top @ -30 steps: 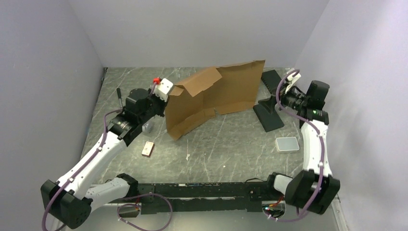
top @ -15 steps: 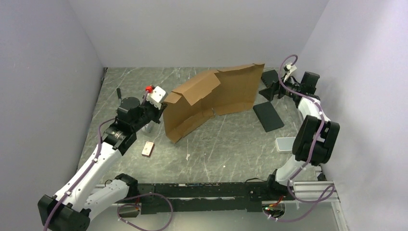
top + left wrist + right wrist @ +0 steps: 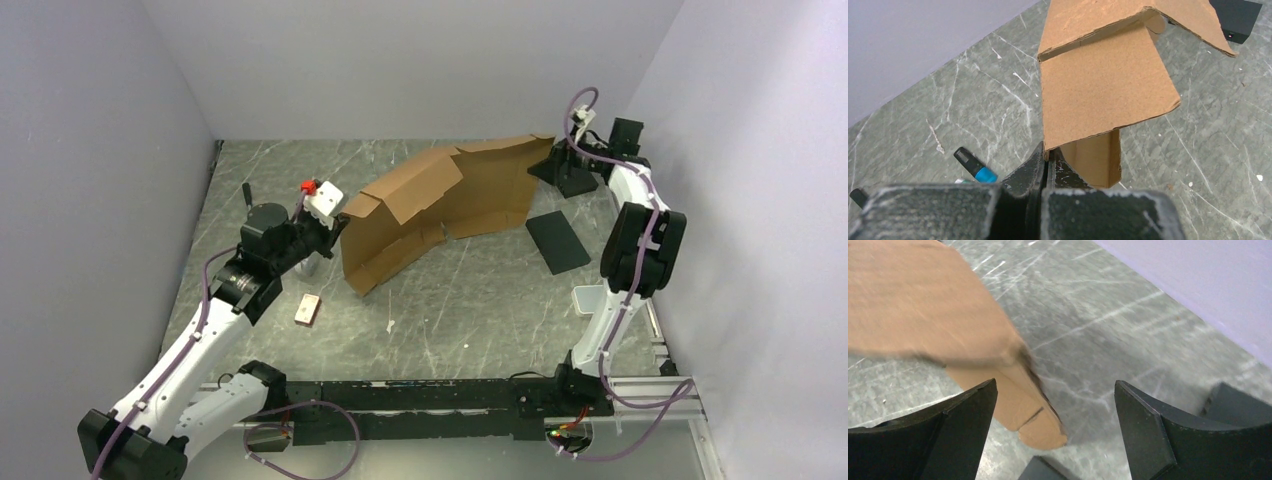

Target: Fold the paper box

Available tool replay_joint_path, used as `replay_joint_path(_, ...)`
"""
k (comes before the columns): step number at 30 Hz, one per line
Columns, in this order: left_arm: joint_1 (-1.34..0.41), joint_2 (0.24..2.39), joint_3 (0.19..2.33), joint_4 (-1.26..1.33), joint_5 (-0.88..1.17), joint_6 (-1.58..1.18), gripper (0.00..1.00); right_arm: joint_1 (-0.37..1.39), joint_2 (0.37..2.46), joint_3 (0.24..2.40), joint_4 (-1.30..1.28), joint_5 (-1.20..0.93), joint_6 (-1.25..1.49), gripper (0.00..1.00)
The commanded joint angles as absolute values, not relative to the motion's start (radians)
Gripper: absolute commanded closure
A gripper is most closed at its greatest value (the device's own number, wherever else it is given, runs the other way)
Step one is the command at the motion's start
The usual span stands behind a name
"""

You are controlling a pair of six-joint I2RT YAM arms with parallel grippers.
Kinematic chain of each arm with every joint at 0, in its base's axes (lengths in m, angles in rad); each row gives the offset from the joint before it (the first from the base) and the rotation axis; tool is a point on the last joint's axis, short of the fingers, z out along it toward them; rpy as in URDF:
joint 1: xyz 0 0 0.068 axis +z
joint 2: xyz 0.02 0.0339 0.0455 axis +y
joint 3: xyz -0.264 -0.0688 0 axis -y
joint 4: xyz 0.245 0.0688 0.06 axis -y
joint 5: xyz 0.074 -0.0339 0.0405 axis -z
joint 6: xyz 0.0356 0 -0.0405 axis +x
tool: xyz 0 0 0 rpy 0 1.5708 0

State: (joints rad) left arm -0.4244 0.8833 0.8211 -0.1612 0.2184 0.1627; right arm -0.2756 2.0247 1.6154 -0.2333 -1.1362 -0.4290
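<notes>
The paper box [image 3: 440, 205], plain brown cardboard, stands half unfolded on edge in the middle of the table. My left gripper [image 3: 338, 224] is shut on an upper corner of its left flap. In the left wrist view the jaws [image 3: 1048, 154] pinch that cardboard edge, and the box [image 3: 1103, 95] rises beyond them. At the box's far right corner my right gripper [image 3: 553, 166] is open. In the right wrist view its fingers [image 3: 970, 410] stand wide apart, with a rounded tab of the box [image 3: 1035, 420] low between them, touching neither.
A black slab [image 3: 557, 240] lies right of the box and another [image 3: 572, 178] under the right gripper. A small grey tray [image 3: 590, 297] sits behind the right arm. A small brown block [image 3: 308, 308] and a blue-banded marker [image 3: 973, 167] lie near the left arm. Walls stand close.
The right arm has swung from the right side up and in to the box's far right corner, gripper still open. The left gripper has drawn the box's left edge slightly toward me.
</notes>
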Motion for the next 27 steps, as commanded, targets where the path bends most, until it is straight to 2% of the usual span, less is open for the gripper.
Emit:
replay_joint_path(1, -0.415, 0.868, 0.813, -0.11, 0.242, 0.158, 1.0, -0.21, 2.043, 1.707, -0.389, -1.243, -0.604, 0.14)
replay_joint_path(4, -0.408, 0.857, 0.81, -0.102, 0.22, 0.139, 1.0, -0.2, 2.031, 1.684, -0.343, -1.265, -0.566, 0.33)
replay_joint_path(12, -0.38, 0.828, 0.797, -0.079, 0.175, 0.068, 1.0, -0.199, 1.953, 1.645, -0.266, -1.254, -0.486, 0.98)
replay_joint_path(18, -0.35, 0.819, 0.789, -0.054, 0.229, -0.024, 1.0, -0.198, 1.784, 1.581, -0.245, -1.207, -0.356, 1.0)
replay_joint_path(24, -0.322, 0.824, 0.794, -0.022, 0.375, -0.153, 1.0, -0.185, 1.571, 1.595, -0.594, -1.108, -0.392, 1.0)
replay_joint_path(27, -0.312, 0.854, 0.806, -0.008, 0.478, -0.235, 1.0, -0.186, 1.454, 1.524, -0.711, -1.017, -0.412, 1.0)
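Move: The box's free right edge stands between the right hand's open fingers, about 5 cm to that hand's left, some 1 cm nearer the base and at its height. Of the two black notebooks on the table about 17 cm below, the near one is 2 cm back and 5 cm right of the hand, the far one 14 cm ahead and 8 cm right. From the left hand, already pinching the box's left flap, that edge is roughly 19 cm ahead, 41 cm right and 8 cm lower. The box's right edge is taken by the right hand, which slides about 5 cm left over it while turning slightly counter-clockwise, shuts its wide-open fingers and pinches the cardboard, then lifts it some 13 cm while drawing back about 8 cm. The left hand keeps its pinch on the left flap, rising about 3 cm late on and rolling left side down some 15 degrees. ##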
